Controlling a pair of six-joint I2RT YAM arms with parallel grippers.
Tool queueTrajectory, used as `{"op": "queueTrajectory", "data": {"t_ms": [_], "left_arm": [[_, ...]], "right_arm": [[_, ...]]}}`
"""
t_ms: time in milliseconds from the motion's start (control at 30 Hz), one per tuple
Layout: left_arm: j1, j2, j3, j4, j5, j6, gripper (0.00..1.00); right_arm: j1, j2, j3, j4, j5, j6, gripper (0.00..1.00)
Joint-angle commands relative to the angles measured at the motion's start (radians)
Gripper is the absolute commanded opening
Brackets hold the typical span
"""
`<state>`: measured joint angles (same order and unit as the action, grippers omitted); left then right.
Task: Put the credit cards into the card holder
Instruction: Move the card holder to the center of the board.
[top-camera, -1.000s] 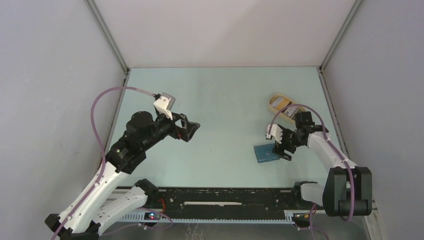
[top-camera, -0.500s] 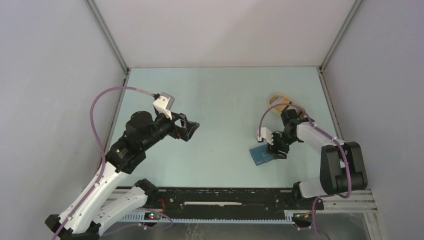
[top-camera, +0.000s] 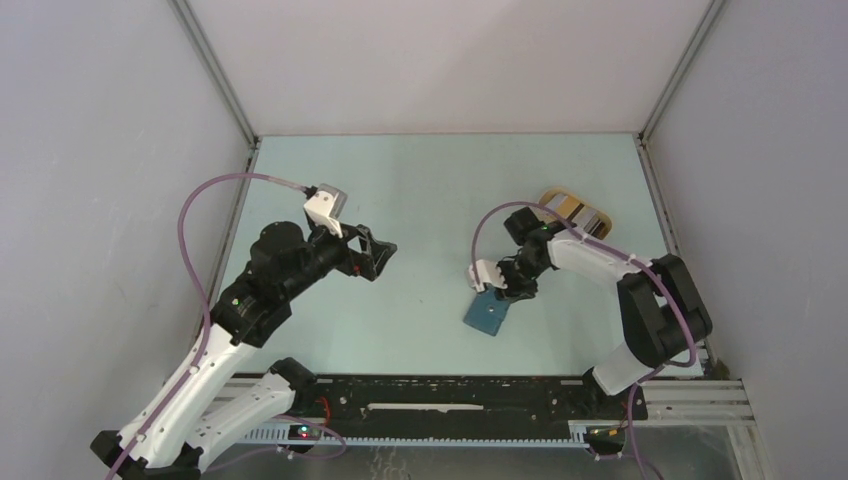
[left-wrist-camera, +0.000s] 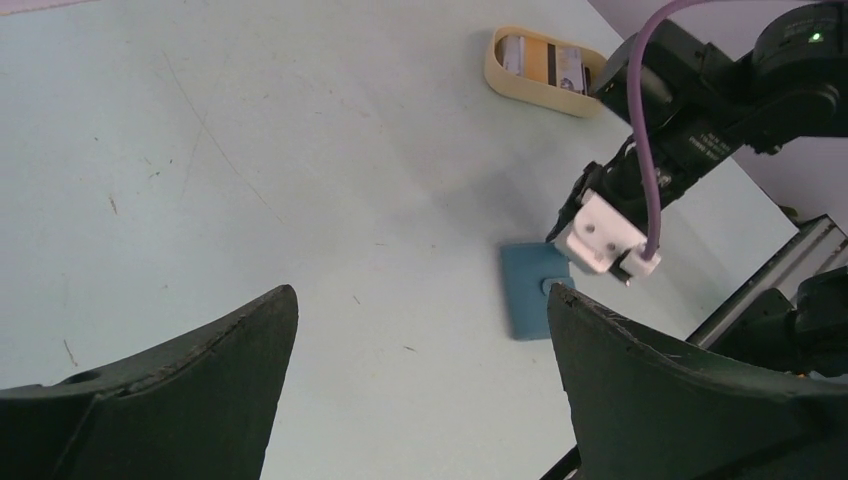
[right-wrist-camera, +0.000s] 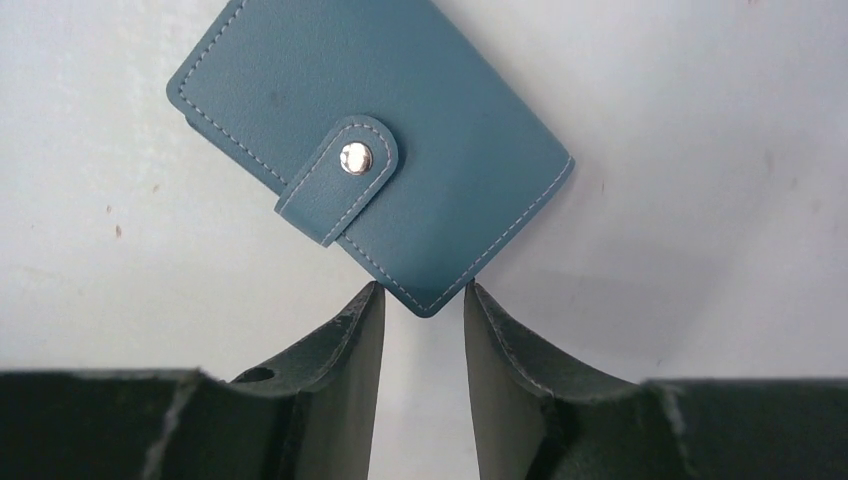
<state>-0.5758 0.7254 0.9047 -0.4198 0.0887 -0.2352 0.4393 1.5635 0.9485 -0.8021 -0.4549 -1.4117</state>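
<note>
The card holder (top-camera: 487, 317) (left-wrist-camera: 530, 290) is a teal-blue wallet lying flat on the table, folded, its snap tab fastened (right-wrist-camera: 370, 150). My right gripper (top-camera: 503, 295) (right-wrist-camera: 422, 288) stands at its back right corner. The jaws are narrowed but still apart, and the corner sits between the two fingertips, touching both. The credit cards (left-wrist-camera: 545, 58) (top-camera: 577, 210) lie in a tan oval tray behind the right arm. My left gripper (top-camera: 385, 250) (left-wrist-camera: 422, 293) hangs wide open over bare table to the left, holding nothing.
The tan tray (left-wrist-camera: 530, 92) (top-camera: 546, 199) sits at the back right, partly hidden by the right forearm. Grey walls close in the table on three sides. A purple cable loops over each arm.
My right gripper has swept left toward the table's middle, and its jaws have narrowed. The card holder has slid left with it and turned. The left arm has stayed still.
</note>
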Motion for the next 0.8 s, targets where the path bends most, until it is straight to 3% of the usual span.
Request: {"op": "queueTrajectory", "data": {"t_ms": [0, 133, 467, 767], "left_arm": [[0.014, -0.012, -0.019, 0.035, -0.01, 0.012, 1.0], [0.02, -0.003, -0.024, 0.036, -0.006, 0.0, 1.0], [0.034, -0.01, -0.059, 0.04, 0.0, -0.048, 1.0], [0.034, -0.089, -0.213, 0.186, 0.082, -0.242, 1.0]], "right_arm": [[0.118, 0.041, 0.062, 0.042, 0.047, 0.028, 0.43], [0.182, 0.025, 0.079, 0.094, 0.077, 0.118, 0.5], [0.129, -0.242, -0.016, 0.1, 0.015, 0.264, 0.73], [0.066, -0.515, -0.068, 0.009, -0.201, 0.404, 0.85]]}}
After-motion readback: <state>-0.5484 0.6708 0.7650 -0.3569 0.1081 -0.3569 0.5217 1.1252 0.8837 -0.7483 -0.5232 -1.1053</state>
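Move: The card holder lies flat at my right hand's fingertips, its near-right corner between them; its middle is about 5 cm to the left and 3 cm back, roughly 1 cm lower. The card tray stands some 21 cm ahead and 15 cm to the right of my right hand, and the board's near edge is about 16 cm straight back. From my left hand, high over the board, the card holder is around 21 cm to the right, about level in depth and some 26 cm below. With my right fingertips still at the card holder's corner, I push it along the board to the left, my hand travelling about 5 cm. Then I lift away from it some 10 cm, easing a little right and back, opening my fingers wide and tilting until they point more to the left. Late on, my left hand, open and empty, sinks about 3 cm. ##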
